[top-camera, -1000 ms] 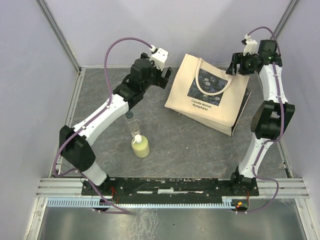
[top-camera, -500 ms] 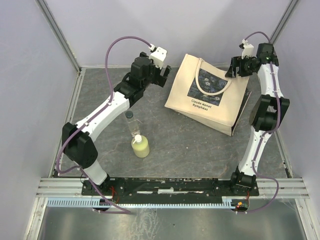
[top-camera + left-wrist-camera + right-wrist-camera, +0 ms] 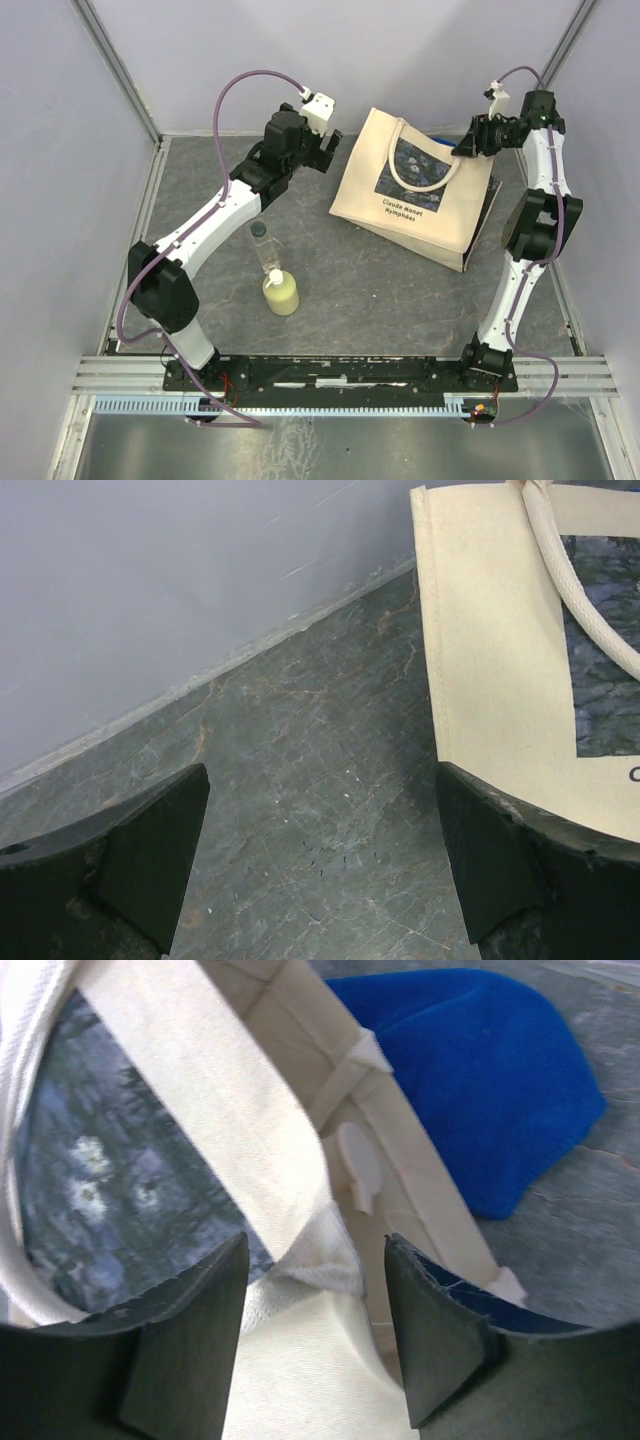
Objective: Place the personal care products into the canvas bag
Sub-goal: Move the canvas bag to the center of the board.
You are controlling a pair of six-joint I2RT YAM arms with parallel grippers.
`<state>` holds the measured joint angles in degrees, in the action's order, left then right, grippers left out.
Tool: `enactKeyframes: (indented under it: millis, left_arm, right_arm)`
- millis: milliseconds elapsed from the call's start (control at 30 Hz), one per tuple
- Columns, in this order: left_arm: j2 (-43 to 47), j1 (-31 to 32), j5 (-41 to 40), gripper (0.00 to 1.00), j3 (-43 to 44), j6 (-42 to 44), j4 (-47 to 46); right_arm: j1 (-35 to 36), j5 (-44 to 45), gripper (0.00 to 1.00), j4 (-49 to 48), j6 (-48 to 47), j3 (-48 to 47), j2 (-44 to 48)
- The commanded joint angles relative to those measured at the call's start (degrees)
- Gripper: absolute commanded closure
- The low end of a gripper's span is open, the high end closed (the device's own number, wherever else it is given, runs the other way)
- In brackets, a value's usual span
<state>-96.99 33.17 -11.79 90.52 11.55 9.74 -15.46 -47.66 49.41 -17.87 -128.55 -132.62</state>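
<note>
The canvas bag [image 3: 415,195] lies flat at the back right, its dark printed panel up. A clear black-capped bottle [image 3: 264,250] and a yellow-green bottle [image 3: 281,294] stand together left of centre; the other products are out of view. My left gripper [image 3: 326,152] is open and empty, just left of the bag's edge [image 3: 480,650], over bare floor [image 3: 320,870]. My right gripper [image 3: 467,143] hangs over the bag's far right corner. Its jaws are partly open, with a folded strap handle [image 3: 240,1110] and the bag's rim [image 3: 300,1380] between them [image 3: 315,1260], not visibly pinched.
A blue cloth [image 3: 470,1080] lies under the bag's far side. The back wall [image 3: 150,580] runs close behind the left gripper, and side walls and metal rails enclose the grey mat [image 3: 380,290].
The right arm has lowered its gripper slightly over the bag's corner. The left gripper has barely moved. Bag and bottles are unmoved.
</note>
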Motion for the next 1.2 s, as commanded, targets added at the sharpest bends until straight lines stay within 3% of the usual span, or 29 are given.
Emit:
enactKeyframes:
  millis: [0, 200, 467, 600, 800, 1167]
  left_arm:
    - [-0.5, -0.3, -0.3, 0.0, 3.2, 3.3, -1.4]
    - [-1.0, -0.4, 0.6, 0.0, 3.6, 3.2, -1.7]
    - [-0.1, -0.4, 1.1, 0.0, 2.6, 3.3, -1.8]
    - [0.9, -0.3, 0.9, 0.0, 1.3, 3.3, -2.1]
    - [1.6, -0.3, 0.8, 0.0, 1.1, 3.3, -2.3]
    - [-3.6, -1.3, 1.0, 0.0, 10.5, 2.7, -3.3]
  right_arm:
    - [0.8, -8.9, 0.38, 6.9, -1.1, 3.2, 3.4]
    - [2.7, -8.4, 0.38, 7.8, -2.8, 10.6, 8.5]
    - [4.3, -2.1, 0.42, 7.6, -3.9, 10.7, 8.6]
    - [5.1, -0.3, 0.57, 5.2, -3.2, 10.6, 7.8]
    - [7.0, 3.1, 0.99, 5.6, -2.3, 9.8, 8.4]
    - [15.2, 12.3, 0.99, 2.3, 5.6, 17.4, 28.1]
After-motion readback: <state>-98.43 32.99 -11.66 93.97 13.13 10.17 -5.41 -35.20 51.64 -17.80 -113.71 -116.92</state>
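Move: The spot on the canvas bag's upper rim that the right fingers will shut on lies about 4 cm back, 5 cm left and 2 cm below them; the bag's middle is some 9 cm back, 10 cm left and 9 cm below. The blue cloth lies roughly 3 cm ahead and 6 cm left, on the table some 15 cm below. From the left hand, that rim spot is level ahead, about 28 cm right and 15 cm below. The right hand goes back-left about 6 cm, dips slightly, pinches the bag's rim, then lifts some 5 cm. ##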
